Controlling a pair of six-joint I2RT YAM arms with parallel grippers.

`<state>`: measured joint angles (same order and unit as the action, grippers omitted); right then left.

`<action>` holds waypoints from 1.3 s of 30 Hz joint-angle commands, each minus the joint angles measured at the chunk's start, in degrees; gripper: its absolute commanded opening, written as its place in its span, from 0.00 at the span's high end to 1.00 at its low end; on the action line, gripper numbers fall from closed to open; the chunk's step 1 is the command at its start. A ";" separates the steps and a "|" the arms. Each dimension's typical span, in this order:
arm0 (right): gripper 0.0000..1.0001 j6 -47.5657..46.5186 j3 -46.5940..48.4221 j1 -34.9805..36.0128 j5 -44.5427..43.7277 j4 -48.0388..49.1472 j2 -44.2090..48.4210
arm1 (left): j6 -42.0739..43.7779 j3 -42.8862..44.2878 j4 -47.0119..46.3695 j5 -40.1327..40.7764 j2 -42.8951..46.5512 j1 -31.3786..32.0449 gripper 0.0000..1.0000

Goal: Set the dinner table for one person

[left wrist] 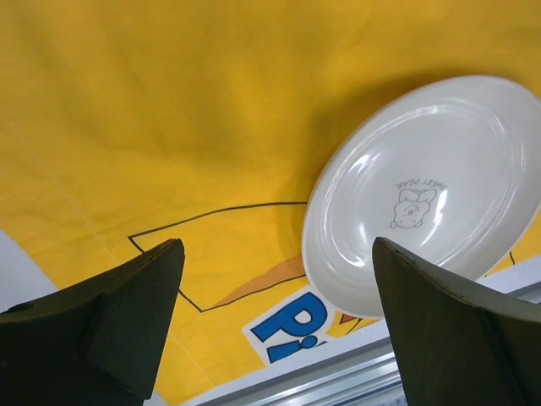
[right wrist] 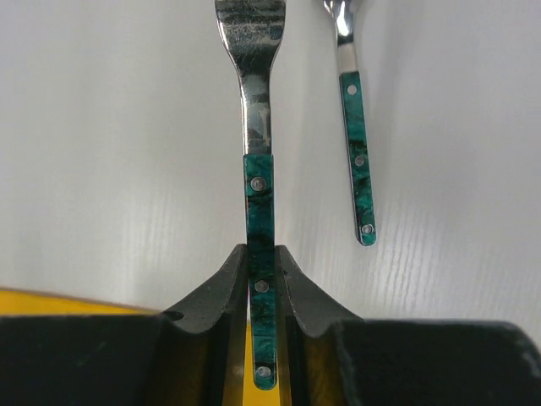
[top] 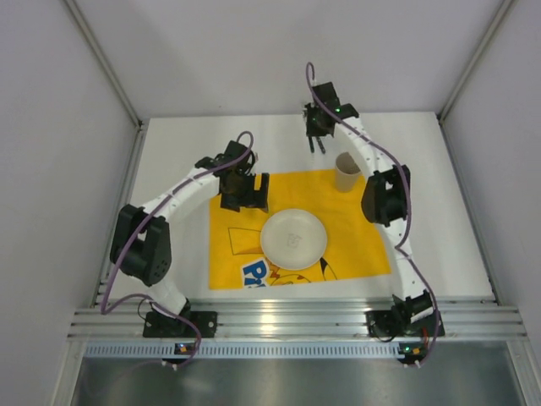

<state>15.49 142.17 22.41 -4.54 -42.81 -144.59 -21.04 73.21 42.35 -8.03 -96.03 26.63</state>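
Observation:
The white dinner table carries a yellow cartoon-printed cloth. A white plate sits on the cloth's middle and also shows in the left wrist view. A tan paper cup stands upright at the cloth's back right. My right gripper is at the back of the table. In the right wrist view it is shut on the green handle of a piece of cutlery, whose head is cut off by the frame. My left gripper hovers open and empty over the cloth, left of the plate.
A second green-handled piece of cutlery lies on the white tabletop just right of the held one. A ribbed aluminium rail runs along the near edge. White walls enclose the table on three sides.

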 commanded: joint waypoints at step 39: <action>1.00 11.14 -39.42 2.37 27.56 9.41 38.34 | -20.36 26.72 -29.08 -36.62 -15.86 -4.66 0.36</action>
<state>25.41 99.96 24.53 20.67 -35.77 -105.97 -40.16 96.92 17.37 -42.87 -112.53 21.45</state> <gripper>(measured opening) 0.145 0.645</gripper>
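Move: The fork, already pinched by its handle in the right hand, has its middle about 31 cm ahead of the left gripper, 18 cm to its right and 2 cm higher; the plate is 5 cm back, 11 cm right and 7 cm below that gripper. From the right hand, the open left gripper waits 27 cm back and 18 cm left, about level; the cup is 12 cm back, 10 cm right, 5 cm below. Right draws the fork back some 17 cm and up; left rises forward-right towards its handle, rolling 45 degrees, part-closing. ##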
